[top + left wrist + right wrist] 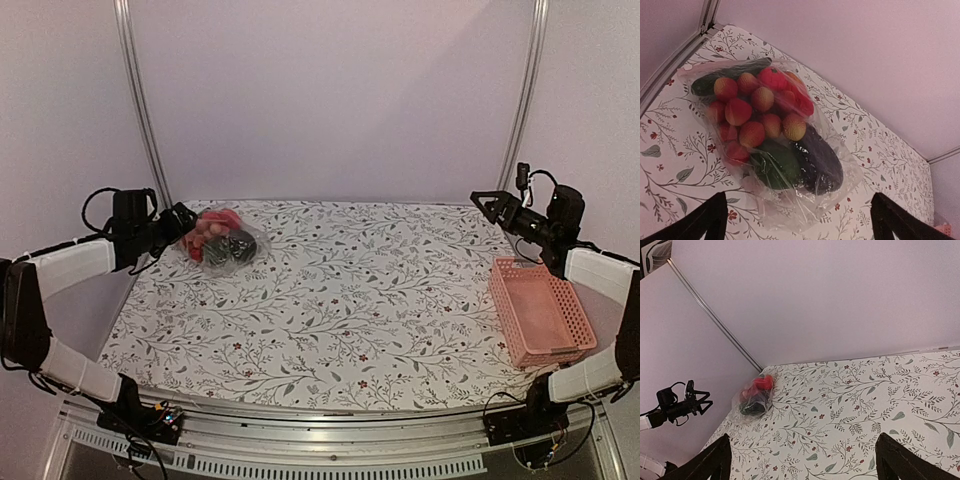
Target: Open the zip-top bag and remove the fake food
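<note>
The zip-top bag [224,243] lies shut-looking and crinkled at the table's far left corner, with the fake food [212,230] inside it. Through the clear plastic [807,209] I see several red and orange round pieces [751,112], a long dark green one [715,80], a green one [777,167] and a dark purple one [820,162]. My left gripper [181,221] hovers just left of the bag, open and empty, its fingers [710,217] wide on either side of the bag's near end. My right gripper [488,204] hangs open and empty at the far right, well away from the bag [752,399].
A pink mesh basket [541,312] sits at the table's right edge, below the right arm. Metal frame posts [140,100] rise at both back corners, one right behind the bag. The flowered tablecloth [360,300] covers the table.
</note>
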`<state>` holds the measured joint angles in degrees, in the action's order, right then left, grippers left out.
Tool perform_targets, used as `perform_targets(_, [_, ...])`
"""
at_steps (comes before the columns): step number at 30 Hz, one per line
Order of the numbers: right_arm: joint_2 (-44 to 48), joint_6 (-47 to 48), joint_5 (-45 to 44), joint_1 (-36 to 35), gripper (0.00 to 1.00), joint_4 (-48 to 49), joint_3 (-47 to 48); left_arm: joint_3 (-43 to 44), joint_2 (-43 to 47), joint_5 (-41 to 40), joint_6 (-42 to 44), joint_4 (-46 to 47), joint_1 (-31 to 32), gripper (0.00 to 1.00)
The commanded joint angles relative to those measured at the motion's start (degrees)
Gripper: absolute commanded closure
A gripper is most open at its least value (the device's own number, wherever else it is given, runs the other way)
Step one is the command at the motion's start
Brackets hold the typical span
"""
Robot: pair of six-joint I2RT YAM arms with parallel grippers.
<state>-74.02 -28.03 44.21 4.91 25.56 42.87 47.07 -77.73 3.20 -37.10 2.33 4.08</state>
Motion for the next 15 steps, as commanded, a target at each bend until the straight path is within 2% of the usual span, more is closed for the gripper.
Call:
perform_targets(1, [-1.52,0.51,4.57,0.31,0.01,0.8,0.65,1.02,-0.88,4.26,-0.84,1.06,-5.93,0.0])
perform_targets(7, [-2.94,1.0,6.07,-0.76,0.01,0.87,0.57,5.66,-6.57,6.1,-2.2,1.29,-12.28,0.0])
perform_targets(15, [-3.92,1.31,6.57,-2.33,0.01,0.72,0.07,14.27,-17.43,10.06,-5.7,2.48,-16.41,0.0])
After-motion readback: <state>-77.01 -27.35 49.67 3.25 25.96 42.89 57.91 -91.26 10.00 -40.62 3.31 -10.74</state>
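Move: The food bag lies below the left gripper, its middle about 7 cm ahead, 6 cm to the right and 15 cm down. Its zip edge, on the bag's far left side, is some 14 cm ahead and 4 cm left, with the eggplant at the other end, roughly 6 cm ahead and 12 cm right. From the right gripper the bag's middle is about 68 cm left, 9 cm ahead and 24 cm down. Swing the open left gripper about 10 cm left, clear above the bag and out beside its left end, curving forward some 5 cm as you go; keep nearly the same height and turn the wrist roughly 10 degrees counter-clockwise. Ease the open right gripper a couple of centimetres left, towards the bag, and slightly down, turning it a little counter-clockwise. Touch nothing. ##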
